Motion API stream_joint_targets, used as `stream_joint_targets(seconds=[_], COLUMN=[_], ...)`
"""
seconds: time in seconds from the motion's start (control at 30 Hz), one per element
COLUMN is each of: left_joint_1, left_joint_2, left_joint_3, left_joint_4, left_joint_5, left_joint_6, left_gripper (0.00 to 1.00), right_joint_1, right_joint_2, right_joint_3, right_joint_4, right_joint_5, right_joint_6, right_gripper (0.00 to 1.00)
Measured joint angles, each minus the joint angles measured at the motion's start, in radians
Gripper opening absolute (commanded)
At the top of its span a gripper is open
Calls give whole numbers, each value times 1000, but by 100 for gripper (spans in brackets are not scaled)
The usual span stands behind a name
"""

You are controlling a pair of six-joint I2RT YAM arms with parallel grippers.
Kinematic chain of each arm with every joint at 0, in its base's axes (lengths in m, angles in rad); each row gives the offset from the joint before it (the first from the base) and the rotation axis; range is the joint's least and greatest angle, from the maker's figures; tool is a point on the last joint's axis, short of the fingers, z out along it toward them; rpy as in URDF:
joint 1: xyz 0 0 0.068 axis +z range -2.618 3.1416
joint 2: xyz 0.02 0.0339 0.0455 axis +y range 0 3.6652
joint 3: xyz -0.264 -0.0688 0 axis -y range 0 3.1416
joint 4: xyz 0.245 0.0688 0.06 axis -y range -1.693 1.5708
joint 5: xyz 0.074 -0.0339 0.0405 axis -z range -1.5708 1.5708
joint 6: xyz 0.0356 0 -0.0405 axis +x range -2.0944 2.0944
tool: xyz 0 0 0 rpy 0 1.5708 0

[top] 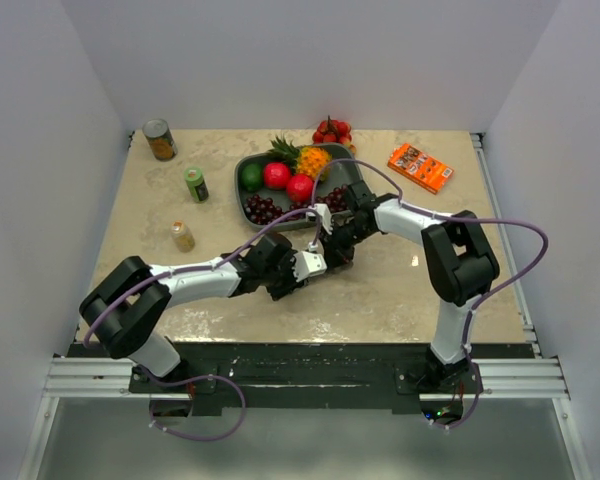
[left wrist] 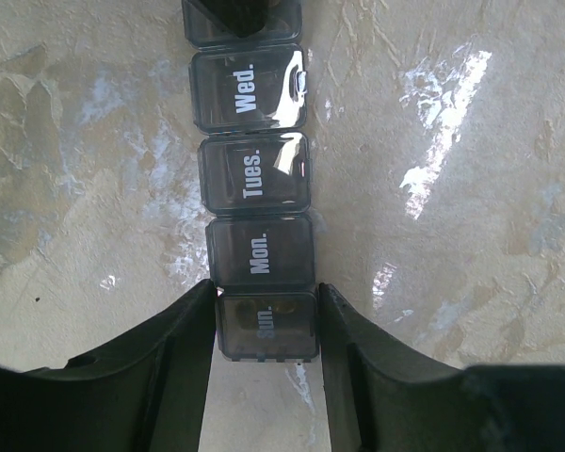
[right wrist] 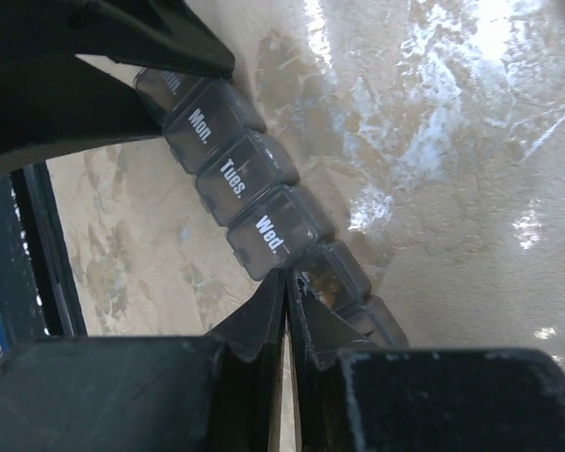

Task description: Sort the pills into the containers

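The containers are one dark-grey strip of lidded compartments marked Sun., Mon., Tues. and Wed., lying flat on the marble table. My left gripper is shut on the Sun. end, one finger pressed against each side. Yellowish pills show faintly through the Sun. lid. In the right wrist view the strip runs diagonally. My right gripper is shut with nothing between its fingers, its tips resting at the compartment just past Wed., where something yellowish shows. Both grippers meet mid-table.
A grey fruit tray stands just behind the grippers. A can, a green bottle and a small yellow bottle stand to the left. An orange box lies at the back right, red fruit at the back.
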Motion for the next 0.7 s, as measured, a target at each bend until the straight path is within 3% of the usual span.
stream_joint_targets(seconds=[0.2,0.47,0.57,0.63,0.7], left_joint_1=[0,0,2,3,5], left_joint_2=[2,-3,-21,-47,-81], left_joint_3=[4,5,5,5,5], left_joint_4=[-5,-6,-7,-6,-6], left_joint_5=[-3,-3,-3,-6,-8], left_joint_6=[-1,-32,-60,-76,-90], left_gripper=[25,68,80,93,95], right_joint_1=[-1,-104,-180,-224,-247], right_joint_2=[-1,-139,-270,-356,-427], right_joint_3=[12,12,8,0,-12], right_joint_4=[10,-62,-57,-51,-49], right_joint_5=[16,-15,-27,-23,-4], right_joint_6=[18,-61,-74,-80,-85], right_gripper=[11,24,33,46,60])
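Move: My nearly shut right fingertips rest on the pill organizer's Thur. box, its middle about 1 cm below them. From there the Sat. box is some 6 cm right and 4 cm out; the fruit tray's middle is about 24 cm out and 4 cm left. My left fingers hold the organizer's end around the Sun. box; from that hand Thur. lies about 7 cm right and 5 cm ahead, the pill bottle some 22 cm left and 15 cm ahead. I keep my right fingertips on the Thur. box for a moment, then lift them off and sweep up about 14 cm, to my right and somewhat forward, clear of the organizer, fingers parting to under half open and their tips swinging outward some 25 degrees. Late on, my left fingers spread wide, let go of the Sun. end and start rising, about 3 cm. ##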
